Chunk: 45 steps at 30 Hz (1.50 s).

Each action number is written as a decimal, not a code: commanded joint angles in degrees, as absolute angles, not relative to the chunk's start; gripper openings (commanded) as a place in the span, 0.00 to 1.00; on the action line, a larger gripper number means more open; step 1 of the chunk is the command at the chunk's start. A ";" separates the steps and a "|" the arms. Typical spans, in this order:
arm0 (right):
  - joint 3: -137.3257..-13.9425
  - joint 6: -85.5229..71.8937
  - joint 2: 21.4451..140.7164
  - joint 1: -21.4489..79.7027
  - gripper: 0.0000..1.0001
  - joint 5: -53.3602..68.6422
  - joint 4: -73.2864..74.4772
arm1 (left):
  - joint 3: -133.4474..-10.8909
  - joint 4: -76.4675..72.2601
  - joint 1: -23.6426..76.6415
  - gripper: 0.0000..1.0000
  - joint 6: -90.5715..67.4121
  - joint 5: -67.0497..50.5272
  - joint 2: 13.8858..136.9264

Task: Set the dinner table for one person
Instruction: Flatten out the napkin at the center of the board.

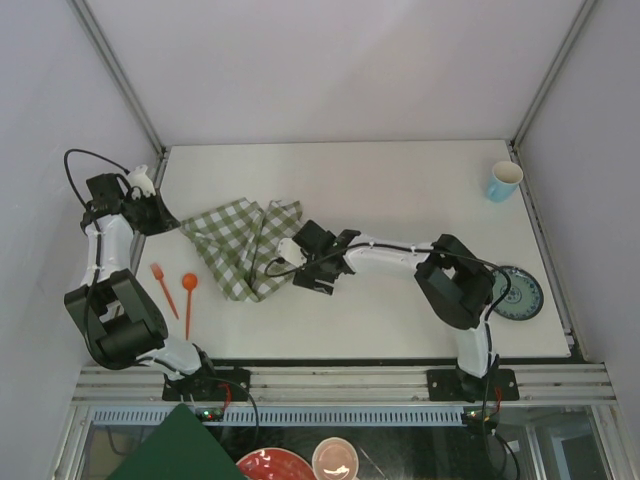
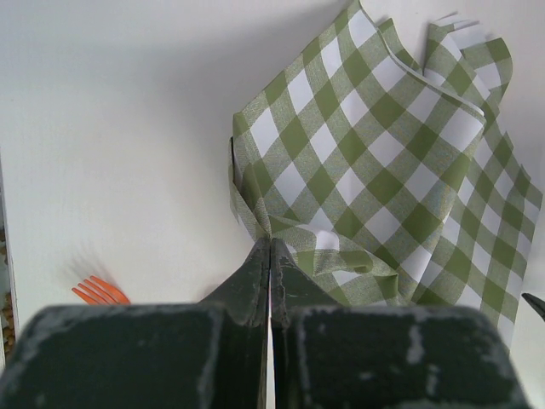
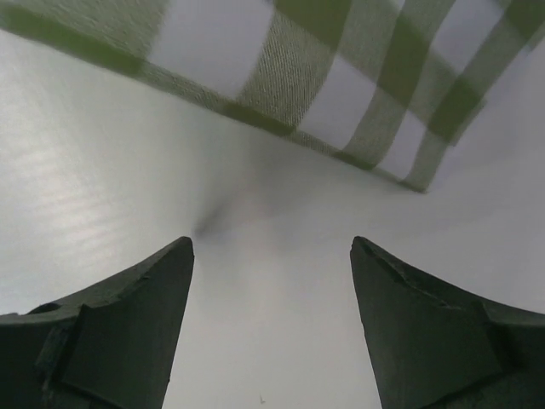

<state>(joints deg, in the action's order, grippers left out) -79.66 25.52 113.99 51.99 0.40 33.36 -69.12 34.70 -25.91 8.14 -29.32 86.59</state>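
A green-and-white checked cloth (image 1: pixel 243 250) lies crumpled on the off-white dinner table (image 1: pixel 400 190), left of centre. My left gripper (image 1: pixel 174 224) is shut on the cloth's left corner; in the left wrist view its jaws (image 2: pixel 270 243) pinch a bunched fold of the cloth (image 2: pixel 366 162). My right gripper (image 1: pixel 297 270) is open and empty at the cloth's right edge, low over the table. In the right wrist view the gripper (image 3: pixel 272 245) has its jaws wide apart over bare table, with the cloth's edge (image 3: pixel 289 77) just beyond the tips.
An orange fork (image 1: pixel 163 288) and an orange spoon (image 1: pixel 188 298) lie left of the cloth near the front; the fork's tines also show in the left wrist view (image 2: pixel 100 292). A blue cup (image 1: pixel 504 181) stands at the back right. A patterned teal plate (image 1: pixel 520 294) lies at the right edge.
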 commanded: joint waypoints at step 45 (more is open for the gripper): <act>-77.54 32.68 116.76 55.88 0.00 -20.63 11.01 | -67.62 31.75 -27.67 0.00 7.49 -33.54 84.48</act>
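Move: The right hand hovers just off the napkin's near-right edge, which lies about 5 cm ahead, 4 cm to its left and a centimetre lower; the napkin's middle is some 8 cm ahead and 16 cm left. The orange spoon lies roughly 26 cm left and 4 cm back. The left hand already holds the far-left corner up; from it the near-right edge is about 25 cm right, 4 cm back and 14 cm below. With its fingers about three-quarters open, the right hand goes forward about 5 cm and some 3.5 cm left to the napkin's near-right edge, rising a little on the way while the wrist swings the fingertips up and forward by about 25 degrees. It pauses there, sinks about 3 cm and shuts its fingers, pinching the edge, while the left hand stays in place and keeps its grip on the raised corner. ##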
